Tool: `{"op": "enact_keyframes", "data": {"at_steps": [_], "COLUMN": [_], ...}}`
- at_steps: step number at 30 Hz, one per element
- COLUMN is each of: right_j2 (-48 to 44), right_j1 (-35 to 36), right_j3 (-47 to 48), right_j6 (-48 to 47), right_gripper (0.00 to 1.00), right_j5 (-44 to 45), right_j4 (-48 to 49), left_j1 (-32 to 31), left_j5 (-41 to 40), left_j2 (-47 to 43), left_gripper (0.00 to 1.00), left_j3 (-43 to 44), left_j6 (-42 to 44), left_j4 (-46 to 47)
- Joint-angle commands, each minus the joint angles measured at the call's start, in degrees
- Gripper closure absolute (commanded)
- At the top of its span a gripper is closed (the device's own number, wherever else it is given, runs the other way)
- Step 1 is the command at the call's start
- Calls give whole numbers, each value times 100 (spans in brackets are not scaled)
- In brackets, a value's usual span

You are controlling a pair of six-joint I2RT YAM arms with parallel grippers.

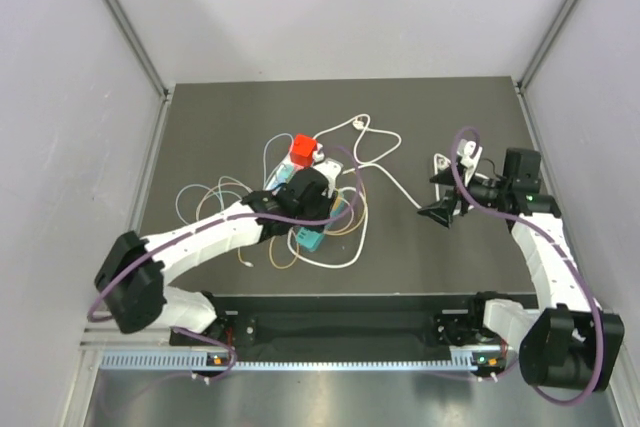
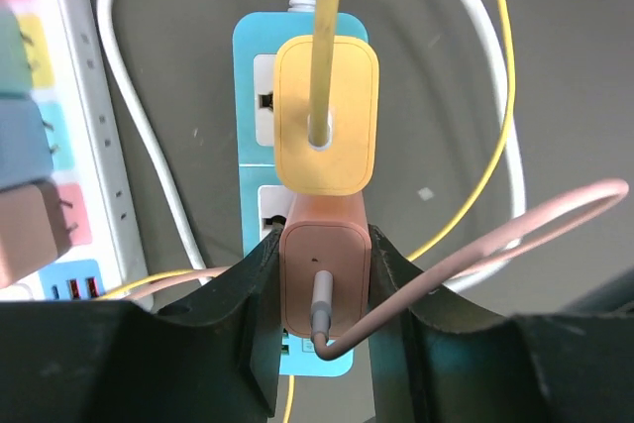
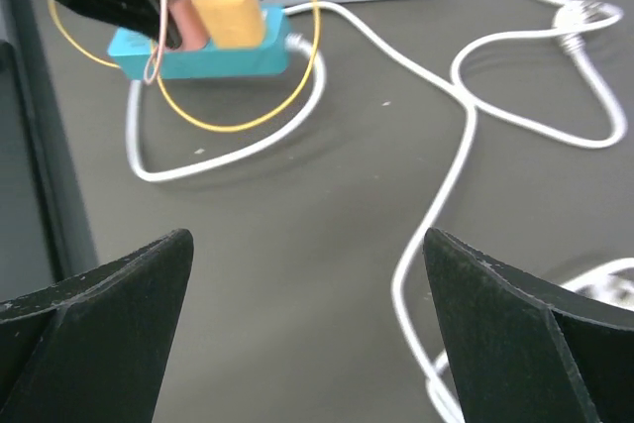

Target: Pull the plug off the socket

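A pink-brown plug [image 2: 325, 274] sits in a teal socket strip [image 2: 246, 76], next to a yellow plug [image 2: 325, 114] on the same strip. My left gripper [image 2: 325, 289] is shut on the pink plug, one finger on each side. In the top view the left gripper [image 1: 305, 197] hovers over the strip [image 1: 308, 240]. The right wrist view shows the teal strip [image 3: 198, 58], the yellow plug [image 3: 236, 12] and the pink plug [image 3: 183, 19] at the far left. My right gripper [image 1: 440, 209] is open and empty above the dark mat, to the right.
A white power strip [image 1: 325, 165] with a red plug [image 1: 301, 149] and coloured plugs [image 2: 30, 126] lies beside the teal one. White cables [image 3: 466, 116] and thin yellow and pink wires [image 1: 345, 222] loop over the mat. Grey walls close in the sides.
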Motion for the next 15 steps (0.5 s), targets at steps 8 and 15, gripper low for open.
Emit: {"op": "enact_keyframes", "data": {"at_steps": [8,15], "right_j2": [1046,915], "right_j1": [549,1330], "right_j3": [167,27], "right_j6": [1772,2092], "right_gripper": [0,0], "right_j5": [-759,-714], "right_j4": [1165,1466], "left_j1": [256,397], "left_j5": [1353,828], "left_j2": [-1057,-1162], "left_gripper": [100,100], "left_j3": [-587,-1131], "left_j6": [-1294,-2689], "left_j4": [2268,3208]}}
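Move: The left fingers already hold the pink plug, still in the teal socket, whose middle hangs about 3 cm below them. The yellow plug sits some 3 cm ahead and 3 cm to their right; the white power strip is about 6 cm ahead, 9 cm left and 8 cm lower. From the open right hand, the teal socket lies roughly 21 cm left, 1 cm back and 11 cm down, the yellow plug about 18 cm left, 2 cm ahead and 8 cm down. Upward and to the right, the left hand carries the pink plug with the teal socket about 5 cm higher, keeping its pinch and rolling some 30 degrees so its fingertips swing out to the right, towards the right hand. The right hand, wide open, dips slightly, then sweeps left towards the teal socket, fingers tipping further down, without touching it yet. ##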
